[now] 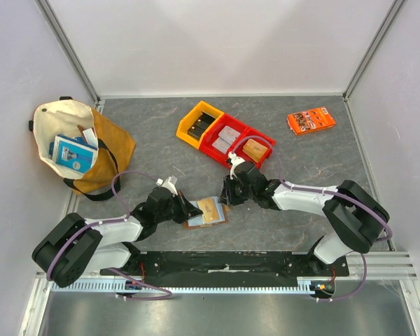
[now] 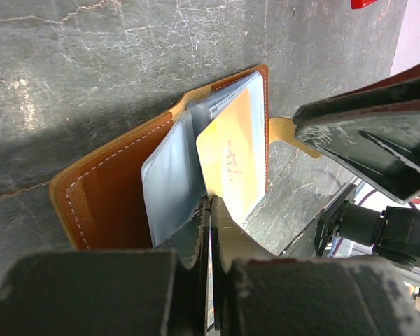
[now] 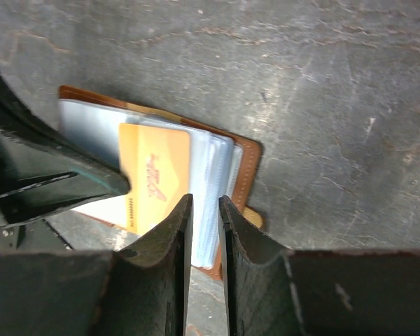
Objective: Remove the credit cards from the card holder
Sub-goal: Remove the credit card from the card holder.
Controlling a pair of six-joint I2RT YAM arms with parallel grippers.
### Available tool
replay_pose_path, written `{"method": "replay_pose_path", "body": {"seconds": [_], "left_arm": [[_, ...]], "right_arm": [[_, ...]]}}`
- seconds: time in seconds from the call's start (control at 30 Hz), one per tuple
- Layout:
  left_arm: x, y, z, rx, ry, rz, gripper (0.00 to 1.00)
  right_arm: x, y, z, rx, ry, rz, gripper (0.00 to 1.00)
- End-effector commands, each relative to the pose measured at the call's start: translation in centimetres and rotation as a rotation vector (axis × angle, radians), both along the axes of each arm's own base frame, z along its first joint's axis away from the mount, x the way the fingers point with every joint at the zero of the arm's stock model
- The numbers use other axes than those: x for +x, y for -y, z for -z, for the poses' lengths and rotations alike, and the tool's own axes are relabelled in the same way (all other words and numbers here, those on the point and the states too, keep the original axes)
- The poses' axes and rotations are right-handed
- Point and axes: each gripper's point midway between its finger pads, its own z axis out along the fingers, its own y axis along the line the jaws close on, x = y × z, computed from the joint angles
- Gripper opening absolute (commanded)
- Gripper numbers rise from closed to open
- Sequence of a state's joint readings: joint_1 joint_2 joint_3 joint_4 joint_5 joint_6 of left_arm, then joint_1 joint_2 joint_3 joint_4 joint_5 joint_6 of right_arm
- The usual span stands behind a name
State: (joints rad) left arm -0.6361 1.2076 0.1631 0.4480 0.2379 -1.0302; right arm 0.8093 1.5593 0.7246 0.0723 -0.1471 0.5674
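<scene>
The brown leather card holder (image 1: 211, 210) lies open on the grey table between my two arms. Its leather cover (image 2: 105, 196) frames pale blue-grey clear sleeves (image 2: 171, 178), and an orange-gold credit card (image 2: 231, 161) sits in one of them. My left gripper (image 2: 210, 203) is shut at the holder's near edge, pinching a thin pale sleeve edge beside the orange card. My right gripper (image 3: 205, 199) hovers over the opposite edge of the holder (image 3: 246, 168). Its jaws stand a narrow gap apart over the stacked sleeve edges, gripping nothing. The orange card (image 3: 154, 182) lies just left of them.
A cream and mustard tote bag (image 1: 84, 143) with blue items lies at the far left. A yellow bin (image 1: 199, 122) and red bins (image 1: 238, 143) stand behind the holder. An orange printed packet (image 1: 311, 120) lies at the back right. Walls enclose the table.
</scene>
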Motion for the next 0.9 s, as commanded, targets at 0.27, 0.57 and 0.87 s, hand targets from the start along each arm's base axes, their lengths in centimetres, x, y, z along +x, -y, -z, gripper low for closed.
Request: {"method": "replay_pose_path", "body": {"seconds": [0.27,0.57,0.87], "left_arm": [[0.1,-0.4,0.1,0.005,-0.013,-0.032,0.02],[0.2,-0.5,0.1,0.005,-0.015,-0.046,0.04],[0.3,0.0,-0.3,-0.039,-0.017,-0.051,0.38]], "right_arm": [[-1.6,-3.3,-0.8,0.164,-0.049,-0.125,0.27],[-2.6,-1.3,3.1,0.079,-0.108,-0.082,0.26],[-3.3,-0.8,4.0,0.066,-0.137,-0.081,0.24]]}}
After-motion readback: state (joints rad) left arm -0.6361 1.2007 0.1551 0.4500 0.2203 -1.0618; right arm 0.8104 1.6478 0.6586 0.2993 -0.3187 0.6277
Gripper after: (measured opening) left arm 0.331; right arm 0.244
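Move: The yellow card lies about 3 cm right and 1 cm ahead of the left gripper, whose shut fingertips are on its left edge. From the open right gripper the card is some 5 cm left, 2 cm back and 2 cm below. The card holder under it has its middle about 7 cm left and 4 cm back of the right gripper; the red bin stands some 17 cm ahead and 3 cm to the right. Lift the right gripper about 2 cm while carrying it left, then lower it some 3 cm as it draws back, ending above the card's right edge, fingers slightly parted and rolled some 10 degrees. Keep the left gripper still on the card's left edge until the right is in place, then open its fingers to about a third and release the card. ##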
